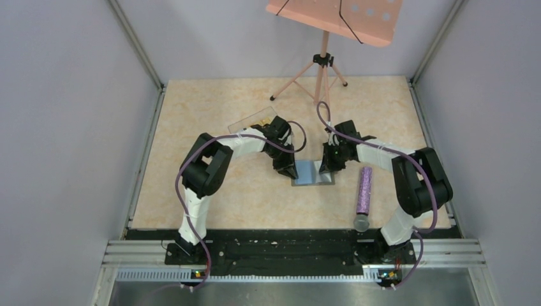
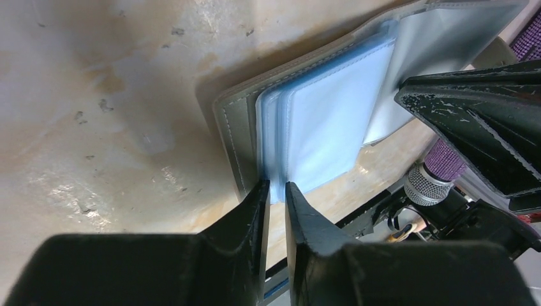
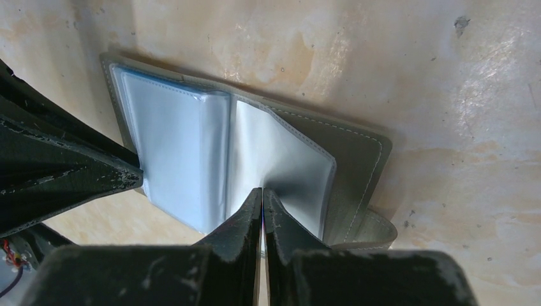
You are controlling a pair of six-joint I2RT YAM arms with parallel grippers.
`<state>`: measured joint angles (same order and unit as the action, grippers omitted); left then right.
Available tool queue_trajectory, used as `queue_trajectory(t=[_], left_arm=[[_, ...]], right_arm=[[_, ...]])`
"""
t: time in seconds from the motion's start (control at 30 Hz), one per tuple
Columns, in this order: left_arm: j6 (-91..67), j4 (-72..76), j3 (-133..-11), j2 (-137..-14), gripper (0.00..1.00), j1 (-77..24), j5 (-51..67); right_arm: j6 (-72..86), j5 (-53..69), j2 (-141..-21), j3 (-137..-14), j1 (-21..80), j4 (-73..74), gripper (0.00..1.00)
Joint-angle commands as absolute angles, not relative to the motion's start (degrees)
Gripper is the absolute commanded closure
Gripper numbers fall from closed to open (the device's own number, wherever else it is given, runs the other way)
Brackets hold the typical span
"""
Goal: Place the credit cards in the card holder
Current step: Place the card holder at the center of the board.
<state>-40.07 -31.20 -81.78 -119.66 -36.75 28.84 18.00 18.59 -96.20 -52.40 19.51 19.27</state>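
The dark-grey card holder [image 1: 312, 173] lies open on the table between both arms, its pale clear sleeves fanned out. In the left wrist view my left gripper [image 2: 277, 186] is shut on the near corner of the bluish sleeve stack [image 2: 325, 121], beside the grey cover [image 2: 229, 127]. My right gripper [image 3: 262, 191] is shut on the edge of one lifted sleeve [image 3: 281, 156] over the right half of the cover [image 3: 357, 153]. Yellow-orange credit cards [image 1: 263, 120] show faintly in a clear box behind the left arm, mostly hidden.
A purple glitter microphone [image 1: 364, 191] lies right of the holder, near the right arm. The clear box [image 1: 249, 122] sits at the back left. A pink music stand [image 1: 322, 70] rises at the far edge. Grey walls close in both sides.
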Motion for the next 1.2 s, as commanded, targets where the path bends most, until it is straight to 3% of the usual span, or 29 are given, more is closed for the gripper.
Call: queue_trajectory(t=[0.0,0.67,0.87,1.17], left_arm=[[-37.8,-34.57,-83.15,-120.86,0.8,-36.84,25.67],[-36.76,-34.61,-82.72,-118.53,0.78,-36.74,25.21],[-35.57,-32.31,-83.21,-115.12,0.69,-36.74,26.86],[-37.69,-22.96,-79.03,-104.31,0.53,-32.81,29.67]], right_arm=[[16.53,15.82,-99.16,-52.15,18.98,21.18,0.97],[13.09,5.58,-95.27,-55.61,18.83,26.06,0.85],[12.92,8.71,-97.18,-55.44,18.87,26.09,0.83],[12.14,13.87,-91.18,-59.3,18.84,26.76,0.59]])
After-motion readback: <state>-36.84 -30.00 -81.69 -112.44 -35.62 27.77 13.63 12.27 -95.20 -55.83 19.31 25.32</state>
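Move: The open card holder lies flat just under both hands. Its middle is about 5 cm to the left hand's right and 2 cm ahead, the tips being at the blue pocket's near left corner. From the right hand, on the white sleeve, it is some 3 cm left and level. The purple microphone's middle is about 12 cm right of the right hand and 8 cm back; the stand's nearest foot is roughly 9 cm ahead and 2 cm right. The card tray sits some 12 cm left of the left hand and 14 cm ahead. The right hand, nearly shut on the white sleeve, drags it about 2 cm to the robot's right and a little forward while its fingers tilt some 5 to 10 degrees more upright, then opens to about a third and eases up roughly a centimetre. The left hand meanwhile keeps its tips on the blue pocket's near left corner, then opens partway, comes free and rises about 5 cm, drifting some 2 cm forward as its fingertips swing forward. ##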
